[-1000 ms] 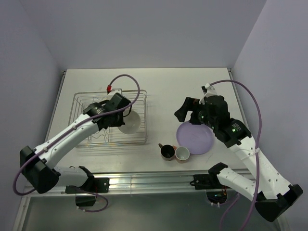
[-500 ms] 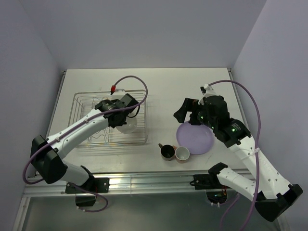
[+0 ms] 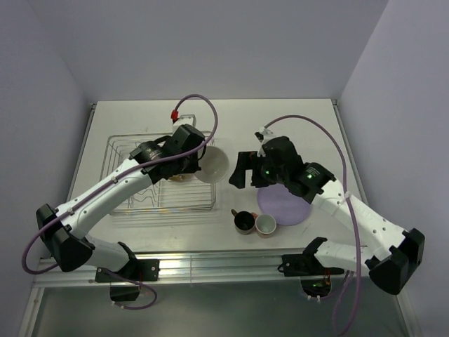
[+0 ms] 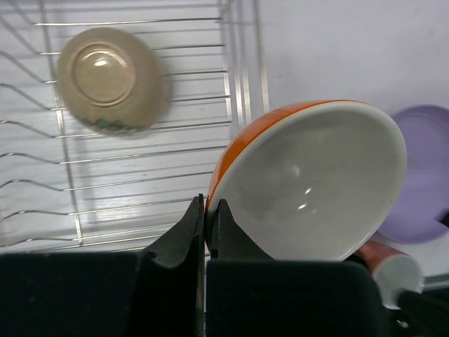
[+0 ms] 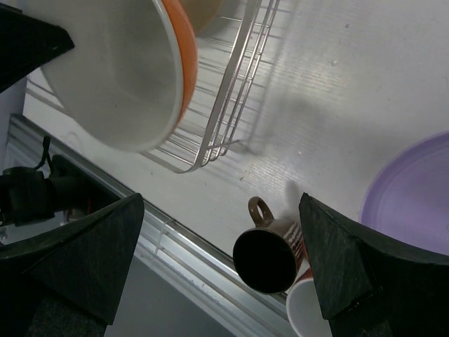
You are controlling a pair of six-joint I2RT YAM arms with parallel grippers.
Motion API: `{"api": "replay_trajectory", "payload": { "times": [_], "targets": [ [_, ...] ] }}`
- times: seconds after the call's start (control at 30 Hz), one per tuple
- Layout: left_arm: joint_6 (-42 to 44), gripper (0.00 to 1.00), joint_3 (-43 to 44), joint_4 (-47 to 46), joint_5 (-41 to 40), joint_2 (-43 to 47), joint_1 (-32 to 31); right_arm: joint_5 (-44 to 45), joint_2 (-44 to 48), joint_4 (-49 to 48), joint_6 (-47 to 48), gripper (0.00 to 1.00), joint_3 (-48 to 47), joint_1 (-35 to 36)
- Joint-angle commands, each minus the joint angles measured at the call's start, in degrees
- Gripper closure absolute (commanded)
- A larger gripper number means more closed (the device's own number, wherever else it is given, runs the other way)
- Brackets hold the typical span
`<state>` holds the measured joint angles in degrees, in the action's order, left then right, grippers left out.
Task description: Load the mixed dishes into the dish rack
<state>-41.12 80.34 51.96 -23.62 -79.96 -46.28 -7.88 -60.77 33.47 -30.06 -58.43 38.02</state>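
Note:
My left gripper (image 4: 205, 207) is shut on the rim of the orange bowl (image 4: 309, 182), which is tilted with its white inside showing. The bowl (image 3: 213, 163) hangs over the right edge of the dish rack (image 3: 116, 179). A beige bowl (image 4: 109, 78) lies upside down inside the rack (image 4: 238, 84). Just right of the orange bowl (image 5: 119, 70), my right gripper (image 3: 242, 172) stands open and empty above the table. Below it stand the dark cup (image 5: 265, 260) and the pink cup (image 5: 309, 312), beside the lilac plate (image 5: 414, 196), which lies flat on the table (image 3: 284, 205).
The dark cup (image 3: 244, 222) and pink cup (image 3: 265, 225) touch each other near the table's front edge, left of the plate. A metal rail (image 3: 224, 261) runs along that front edge. The rack's wire prongs (image 4: 42, 182) stand under the left arm.
The left arm has carried the orange bowl up and to the right, from inside the rack to over its right edge. The right gripper has swung left, off the plate, toward the bowl.

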Motion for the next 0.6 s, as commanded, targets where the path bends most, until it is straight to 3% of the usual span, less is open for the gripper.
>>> {"api": "replay_trajectory", "payload": {
  "times": [0.0, 0.37, 0.4, 0.47, 0.5, 0.53, 0.57],
  "targets": [
    [-0.3, 1.00, 4.0, -4.5, 3.1, 1.4, -2.4, 3.9, -2.8, -2.7, -1.0, 0.02, -4.5, 2.7],
    [-1.7, 1.00, 6.3, -4.3, 2.3, -0.5, -7.7, 7.2, -8.3, -4.8, -3.3, 0.20, -7.8, 4.3],
    [-1.8, 1.00, 6.4, -4.3, 2.1, -0.6, -7.9, 7.6, -8.5, -4.8, -3.6, 0.25, -8.0, 4.3],
    [-2.1, 1.00, 6.5, -4.2, 1.2, -0.7, -9.0, 7.8, -9.5, -4.8, -3.6, 0.41, -8.7, 4.3],
    [-2.1, 1.00, 6.7, -3.6, 0.1, -1.2, -9.2, 7.8, -10.0, -4.6, -4.0, 0.76, -9.0, 4.3],
    [-2.2, 1.00, 7.1, -3.1, -1.0, -1.6, -9.5, 9.6, -11.1, -4.3, -4.1, 0.97, -9.3, 4.3],
    [-2.2, 1.00, 8.5, -2.2, -2.0, -2.1, -10.5, 10.0, -11.7, -4.0, -4.2, 1.00, -9.8, 4.3]
  ]
}}
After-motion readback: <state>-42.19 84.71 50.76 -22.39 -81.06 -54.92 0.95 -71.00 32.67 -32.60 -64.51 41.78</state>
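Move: The bowl hangs tilted from the left hand's shut fingers, its middle some 5 cm to their right and 1 cm ahead. The open right hand waits 15 cm to the left hand's right, 4 cm nearer the base, level in height, so for it the bowl is about 10 cm left and 5 cm ahead. From the right hand, the dark mug is roughly 6 cm back, straight below by 17; the purple plate is 15 cm right, 2 ahead, 20 down. Rightward by some 5 cm, and back and up by roughly 3 cm each, the left hand carries the bowl to the right hand, swinging about 10 degrees clockwise and keeping its rim pinch. The right hand comes left and forward a few centimetres onto the bowl's free side, draws slightly back right at the end, and closes, pinching the rim with one finger inside and one outside. ##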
